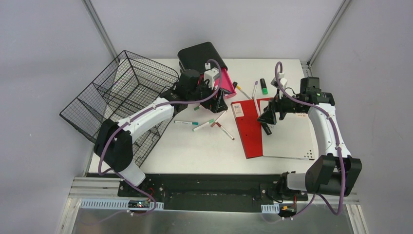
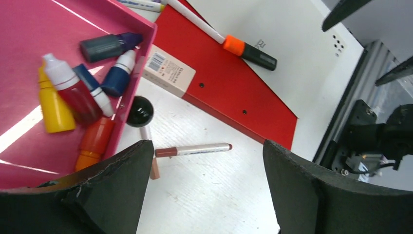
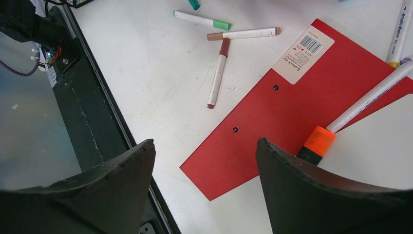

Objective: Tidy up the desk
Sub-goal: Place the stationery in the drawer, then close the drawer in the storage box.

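Observation:
The white desk [image 1: 195, 151] carries scattered stationery. At its back lies a pink box [image 2: 29, 29] holding several small ink bottles: yellow [image 2: 53, 109], red [image 2: 73, 92], blue [image 2: 119, 73] and orange [image 2: 95, 141]. My left gripper [image 1: 214, 100] hovers by the box's near edge, open [image 2: 207, 146], with only bare desk and a brown marker [image 2: 195, 149] beneath it. A red-and-white notebook [image 1: 251, 131] lies right of centre with an orange-and-black marker [image 3: 319, 144] on it. My right gripper [image 1: 268, 117] hangs open [image 3: 204, 141] over the notebook's red corner, holding nothing.
A black wire basket [image 1: 122, 92] leans off the desk's left side. The box's black lid [image 1: 200, 56] stands up behind it. Green markers [image 1: 186, 123] and brown ones [image 1: 225, 131] lie mid-desk. More pens [image 1: 254, 90] and a green highlighter [image 1: 263, 87] lie at the back. A black round cap [image 2: 140, 111] sits beside the box.

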Robot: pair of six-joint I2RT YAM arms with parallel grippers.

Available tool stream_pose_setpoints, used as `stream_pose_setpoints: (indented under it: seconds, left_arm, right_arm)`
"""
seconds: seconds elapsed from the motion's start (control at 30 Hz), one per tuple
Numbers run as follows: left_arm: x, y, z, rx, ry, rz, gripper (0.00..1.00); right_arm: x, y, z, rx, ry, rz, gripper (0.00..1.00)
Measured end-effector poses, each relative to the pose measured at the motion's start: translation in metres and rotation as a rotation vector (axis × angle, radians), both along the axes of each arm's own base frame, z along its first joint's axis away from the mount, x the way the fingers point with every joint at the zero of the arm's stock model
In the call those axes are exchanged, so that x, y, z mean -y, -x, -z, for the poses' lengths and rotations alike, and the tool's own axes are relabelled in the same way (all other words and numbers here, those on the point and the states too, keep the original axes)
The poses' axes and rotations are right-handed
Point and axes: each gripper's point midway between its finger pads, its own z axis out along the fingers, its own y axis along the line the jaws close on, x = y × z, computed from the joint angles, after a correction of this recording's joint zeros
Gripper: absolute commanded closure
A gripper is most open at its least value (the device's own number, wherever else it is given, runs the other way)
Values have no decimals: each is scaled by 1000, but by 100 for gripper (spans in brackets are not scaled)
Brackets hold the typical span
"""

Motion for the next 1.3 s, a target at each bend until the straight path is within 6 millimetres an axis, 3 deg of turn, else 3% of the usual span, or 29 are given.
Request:
stream_pose_setpoints:
  seconds: [0.43,0.57,0.7,0.8,0.9,1.17,1.3]
  left_arm:
    - [24,30,2,-86,99,144,21]
    - [37,42,18,-92,58,176,26]
    - [45,48,47,-75,-51,141,31]
    - [46,45,64,-50,-121,72,38]
    - [43,42,76,-40,-160,-12,38]
    - [13,2,116,-53,-254,-381,38]
    - [1,-12,136,-63,-301,-516,44]
  right_arm:
    - [0,0,0,1,0,0,22]
    - [0,0,0,1,1,0,21]
    - [0,0,0,1,1,0,21]
    - [0,0,0,1,3,0,21]
    - [1,0,0,2,4,0,21]
    - [1,0,1,2,5,1,21]
    - [1,0,1,1,7,1,21]
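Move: Some 17 cm below the open left hand and about 3 cm ahead lies the brown-capped marker whose end touches a second one. That second brown-capped marker's middle is about 3 cm back and 2 cm right of the hand, and the green-capped marker is level with the hand, 8 cm left. The open drawer's black knob juts out 6 cm ahead and 8 cm below. From the idle right hand the first marker is roughly 9 cm ahead, 18 cm left. Swinging clear of the open drawer, the empty left hand first eases back and left about 5 cm each way, then drops and comes forward and right again, ending some 14 cm lower, just over the brown-capped markers. On the way down it turns some 30 degrees counter-clockwise, its fingers tipping more steeply down and narrowing partway around nothing. ##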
